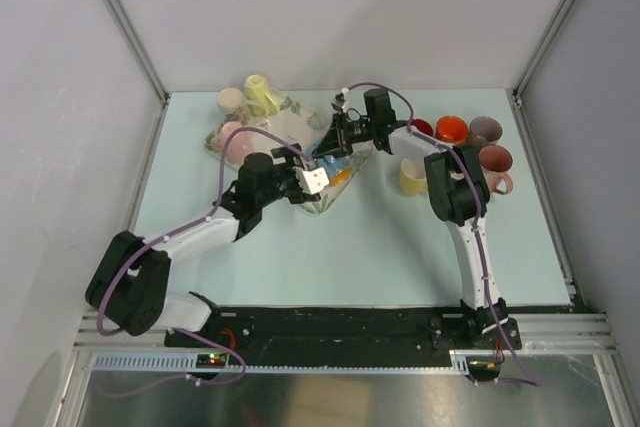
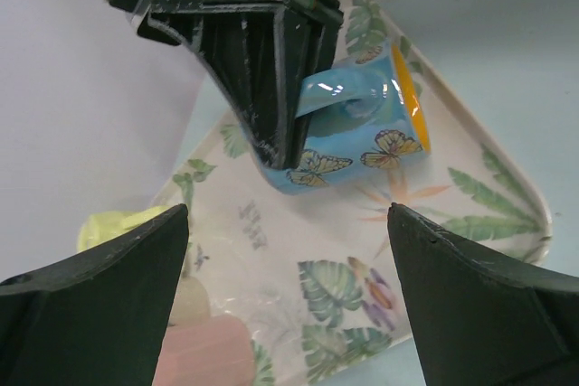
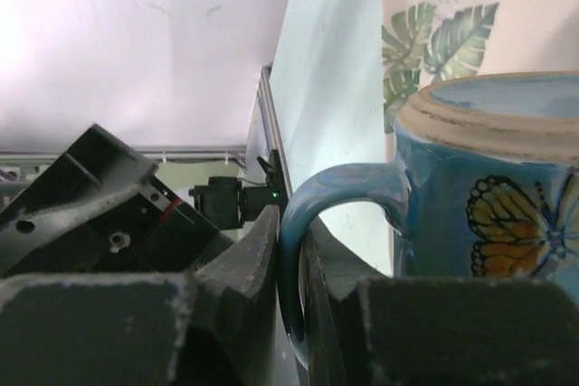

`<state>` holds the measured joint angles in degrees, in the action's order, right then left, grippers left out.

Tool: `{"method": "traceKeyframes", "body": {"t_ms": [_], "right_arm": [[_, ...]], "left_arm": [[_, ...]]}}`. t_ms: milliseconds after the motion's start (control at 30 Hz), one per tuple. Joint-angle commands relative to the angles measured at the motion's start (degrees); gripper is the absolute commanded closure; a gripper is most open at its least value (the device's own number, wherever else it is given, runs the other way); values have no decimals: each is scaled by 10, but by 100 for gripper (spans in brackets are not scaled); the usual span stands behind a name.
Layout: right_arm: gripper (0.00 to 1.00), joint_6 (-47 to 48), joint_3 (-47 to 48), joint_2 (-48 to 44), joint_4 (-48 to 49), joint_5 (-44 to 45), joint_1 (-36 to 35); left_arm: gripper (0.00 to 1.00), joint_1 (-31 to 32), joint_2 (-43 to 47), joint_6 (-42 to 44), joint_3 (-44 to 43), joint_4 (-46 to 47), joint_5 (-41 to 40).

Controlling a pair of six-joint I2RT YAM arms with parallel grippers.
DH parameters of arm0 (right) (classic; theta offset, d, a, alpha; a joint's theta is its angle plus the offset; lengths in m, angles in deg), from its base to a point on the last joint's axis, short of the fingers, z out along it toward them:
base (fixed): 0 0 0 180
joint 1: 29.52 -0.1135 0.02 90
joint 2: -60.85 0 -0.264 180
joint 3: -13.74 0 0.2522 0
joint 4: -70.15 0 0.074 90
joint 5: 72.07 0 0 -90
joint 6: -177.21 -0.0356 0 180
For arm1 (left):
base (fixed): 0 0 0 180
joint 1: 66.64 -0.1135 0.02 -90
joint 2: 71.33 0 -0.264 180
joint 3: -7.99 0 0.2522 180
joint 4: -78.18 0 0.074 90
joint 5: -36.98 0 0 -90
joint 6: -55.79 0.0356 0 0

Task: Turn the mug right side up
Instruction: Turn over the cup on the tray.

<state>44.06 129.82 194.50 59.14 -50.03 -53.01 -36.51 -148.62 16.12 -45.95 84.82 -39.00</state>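
The mug (image 1: pixel 340 171) is blue with butterflies and an orange inside. It is tipped on its side over the floral tray (image 1: pixel 292 129), its mouth facing right in the left wrist view. My right gripper (image 1: pixel 326 153) is shut on the mug's handle (image 3: pixel 298 223), one finger on each side of the loop. In the left wrist view the mug (image 2: pixel 362 137) hangs from those dark fingers (image 2: pixel 267 88) above the tray (image 2: pixel 271 250). My left gripper (image 1: pixel 306 180) stands wide open just short of the mug, holding nothing. Whether the mug touches the tray I cannot tell.
Several mugs stand at the right: red (image 1: pixel 421 128), orange (image 1: pixel 451 129), brown (image 1: pixel 485 131), pink (image 1: pixel 496 159) and cream (image 1: pixel 412 177). A yellow-green mug (image 1: pixel 262 95) and pink cups (image 1: pixel 232 135) sit at the tray's left end. Grey walls close in the table.
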Motion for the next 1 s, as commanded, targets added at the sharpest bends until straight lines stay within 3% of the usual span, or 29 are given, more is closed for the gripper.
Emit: {"method": "traceKeyframes", "body": {"t_ms": [0, 433, 767, 967], "right_arm": [[100, -35, 50, 12, 26, 26, -7], [100, -140, 65, 39, 50, 73, 5], [100, -166, 50, 36, 66, 76, 13], [100, -170, 40, 30, 55, 80, 20]], "left_arm": [[6, 14, -28, -80, -18, 40, -18], [6, 38, -158, -180, -94, 87, -30], [7, 66, -250, -148, -148, 144, -207], [7, 58, -278, -101, -137, 190, -260]]}}
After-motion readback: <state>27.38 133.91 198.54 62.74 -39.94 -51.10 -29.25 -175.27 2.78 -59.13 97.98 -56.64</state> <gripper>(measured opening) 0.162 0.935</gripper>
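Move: Low over the tray, the right fingers already hold the mug's handle; the mug lies on its side with its middle about 5 cm below that hand, 3 cm back and 3 cm right. From the left hand it is some 6 cm right, 2 cm ahead and 7 cm lower. The pink mug stands about 16 cm left of the left hand and 8 ahead, the yellow-green mug about 11 left and 18 ahead, both roughly 13 cm lower. Closing in on the held mug with its fingers kept wide open, the left hand sinks about 5 cm while easing right, then swings forward and farther right, ending some 6 cm ahead, 6 right and 6 lower. The right hand keeps its grip on the handle and carries the mug about 5 cm forward over the tray, barely dipping, turning some 15 degrees clockwise and rolling about its fingers. ##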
